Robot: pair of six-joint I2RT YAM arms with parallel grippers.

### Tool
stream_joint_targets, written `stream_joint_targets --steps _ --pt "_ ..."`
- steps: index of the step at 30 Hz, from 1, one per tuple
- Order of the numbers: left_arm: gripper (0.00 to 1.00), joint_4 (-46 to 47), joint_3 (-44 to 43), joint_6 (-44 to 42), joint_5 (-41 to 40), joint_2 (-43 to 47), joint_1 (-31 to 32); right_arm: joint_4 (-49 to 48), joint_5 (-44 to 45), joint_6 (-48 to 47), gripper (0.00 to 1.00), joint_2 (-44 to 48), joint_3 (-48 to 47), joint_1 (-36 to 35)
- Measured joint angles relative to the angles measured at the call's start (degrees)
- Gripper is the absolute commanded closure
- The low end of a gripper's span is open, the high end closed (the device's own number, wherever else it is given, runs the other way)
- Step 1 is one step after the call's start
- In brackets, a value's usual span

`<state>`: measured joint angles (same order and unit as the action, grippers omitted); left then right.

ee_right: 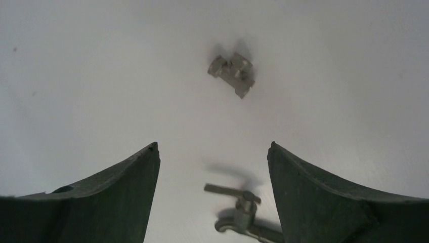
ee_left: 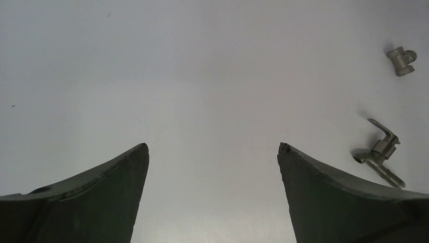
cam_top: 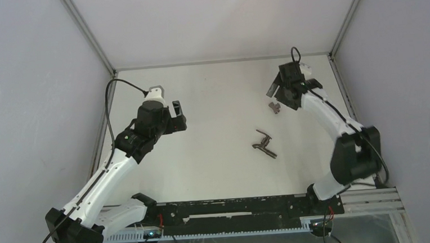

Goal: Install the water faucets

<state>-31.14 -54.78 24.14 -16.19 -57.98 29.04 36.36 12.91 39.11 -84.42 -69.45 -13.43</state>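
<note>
The water faucets lie apart as two dull metal parts on the white table. The stem with its thin lever handle (cam_top: 264, 144) rests right of centre, also in the left wrist view (ee_left: 382, 154). The stubby fitting (cam_top: 274, 106) lies farther back (ee_left: 401, 61). My right gripper (cam_top: 278, 92) hovers open just above and behind the fitting. In the right wrist view the fitting (ee_right: 232, 72) lies beyond the fingertips, and the blurred stem (ee_right: 243, 212) shows low between the fingers, untouched. My left gripper (cam_top: 177, 116) is open and empty over bare table at the left (ee_left: 212, 149).
White enclosure walls with metal corner posts (cam_top: 92, 39) close in the table on three sides. The arms' black base rail (cam_top: 235, 210) runs along the near edge.
</note>
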Motion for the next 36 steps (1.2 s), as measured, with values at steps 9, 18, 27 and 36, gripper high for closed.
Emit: stream_joint_targets --steps 9,18,27,36 --pt "0.0 0.17 0.0 -0.15 0.13 0.0 0.0 9.31 0.44 3.87 0.3 -29.83 -25.29 4.5" --pt "0.0 0.13 0.0 -0.66 0.17 -1.01 0.0 13.66 -3.17 6.93 0.32 -38.16 -27.61 8.96" --pt "0.0 -0.33 0.0 -0.79 0.2 -3.23 0.0 12.63 -7.1 8.92 0.45 -38.16 -24.24 7.58" --pt "0.0 -0.42 0.0 -0.76 0.17 -3.21 0.0 11.45 -8.57 9.18 0.85 -38.12 -23.91 5.03"
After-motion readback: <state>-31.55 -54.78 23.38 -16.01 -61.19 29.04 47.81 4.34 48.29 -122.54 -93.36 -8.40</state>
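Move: The small pipe fitting lies about 5 cm ahead of my right hand, roughly 1 cm to its right and some 14 cm below. The faucet lies about 12 cm back from my right hand and 6 cm to its left, also on the table. From my left hand, the fitting is roughly 14 cm ahead, 38 cm to the right and 20 cm down. I plunge my right hand about 14 cm to the fitting, first swinging forward some 8 cm and drifting right, tipping the fingers roughly 25 degrees steeper and narrowing them. Near the table I ease back a little and sweep about 4 cm left, closing until both fingertips pinch the fitting's threaded stub. My left hand only sinks about 2 cm, open. ##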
